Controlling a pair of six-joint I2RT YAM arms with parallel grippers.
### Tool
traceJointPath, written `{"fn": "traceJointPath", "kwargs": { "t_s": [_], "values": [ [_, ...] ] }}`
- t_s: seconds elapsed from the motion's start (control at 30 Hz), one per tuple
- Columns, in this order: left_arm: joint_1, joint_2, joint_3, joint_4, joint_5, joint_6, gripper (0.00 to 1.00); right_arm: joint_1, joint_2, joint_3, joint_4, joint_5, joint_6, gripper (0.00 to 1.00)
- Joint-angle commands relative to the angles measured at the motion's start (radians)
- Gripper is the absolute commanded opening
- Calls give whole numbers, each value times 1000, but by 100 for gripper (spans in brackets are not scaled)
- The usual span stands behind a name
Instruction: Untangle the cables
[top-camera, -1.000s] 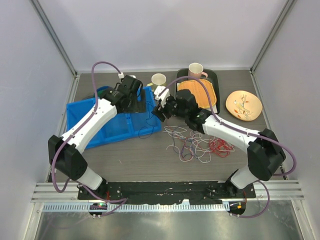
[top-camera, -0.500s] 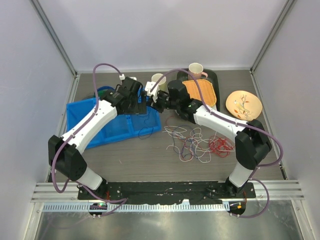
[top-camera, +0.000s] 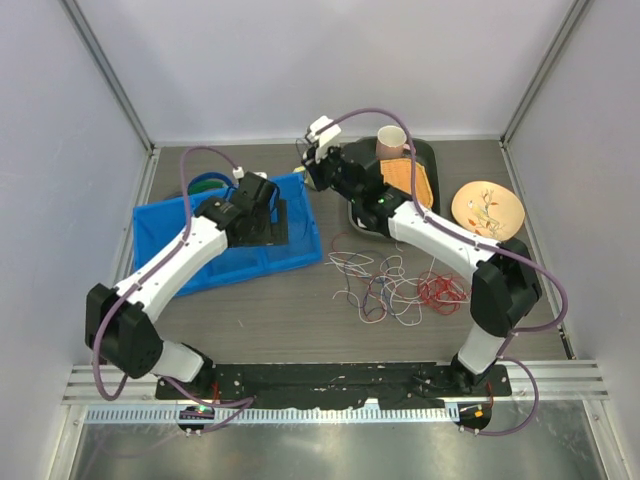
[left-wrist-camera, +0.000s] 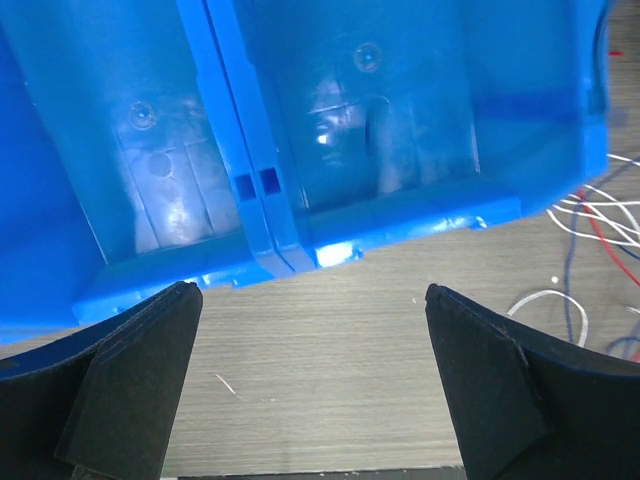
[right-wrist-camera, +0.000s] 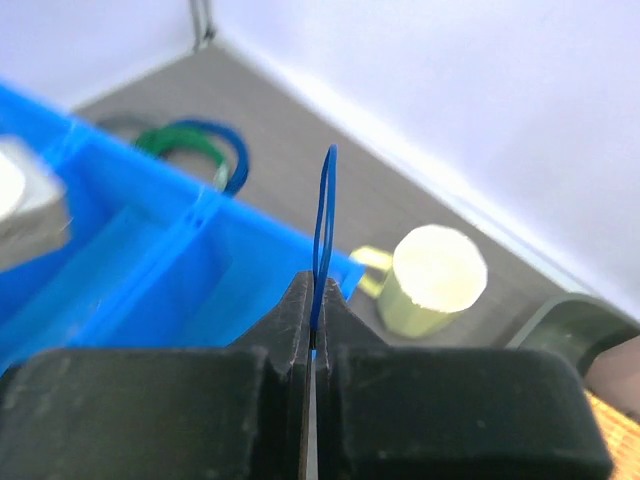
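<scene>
The cables (top-camera: 400, 288) lie in a loose tangle of white, red and dark blue loops on the table in front of the right arm. Some white and red strands (left-wrist-camera: 600, 215) show at the right edge of the left wrist view. My right gripper (right-wrist-camera: 314, 285) is shut on a thin blue cable (right-wrist-camera: 323, 205), whose narrow loop stands up from between the fingertips. In the top view that gripper (top-camera: 308, 172) is raised by the back right corner of the blue bin (top-camera: 160, 235). My left gripper (left-wrist-camera: 308, 291) is wide open and holds nothing. It hovers over the bin's front wall (left-wrist-camera: 390, 215).
A green-and-blue coil (top-camera: 205, 185) lies behind the bin. A pale yellow mug (right-wrist-camera: 435, 280) stands just beyond the right gripper. At the back right are a dark tray (top-camera: 428, 160) with an orange mat, a pink mug (top-camera: 391, 140) and a flowered plate (top-camera: 487, 208).
The right gripper has shut on the blue cable and risen back from beside the bin's right side. The strand hanging over the bin's front is gone. The left arm has drawn slightly back.
</scene>
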Motion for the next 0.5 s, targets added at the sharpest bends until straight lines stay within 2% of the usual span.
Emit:
{"fn": "traceJointPath", "kwargs": {
  "t_s": [0.0, 0.17, 0.23, 0.3, 0.43, 0.47],
  "values": [
    [4, -164, -53, 71, 65, -54, 100, -9, 31, 114, 145, 160, 110, 1],
    [4, -398, -214, 191, 87, -153, 100, -8, 62, 180, 171, 141, 168, 1],
    [4, -509, -266, 178, 34, -227, 100, -6, 74, 169, 179, 96, 168, 1],
    [4, -570, -305, 150, -84, -277, 100, 7, 92, 139, 182, 47, 167, 1],
    [4, -719, -369, 110, -195, -368, 100, 62, 154, 122, 147, 142, 127, 1],
    [4, -735, -383, 104, -201, -367, 100, 76, 170, 114, 136, 248, 119, 1]
  ]
}}
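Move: About 8 cm to the right hand's left, 5 cm back and some 24 cm below lies the blue box's right compartment, where its pinched blue cable is being taken; the box's far right corner is 5 cm ahead and 4 cm left. The green mug stands roughly 10 cm ahead, and the dark tray 17 cm right and 1 cm ahead, both also far below. From the left hand, that compartment is about 7 cm ahead, 6 cm right and 12 cm down. Keeping the blue cable pinched in shut fingers, the right hand rises about 6 cm while reaching forward, then bends left and sinks part of the way back over the box's far right corner, its fingers tilting up to near level. The left hand, empty and wide open, backs away from the compartment, up about 7 cm and then leftward, tipping its fingers up some 20 degrees. ##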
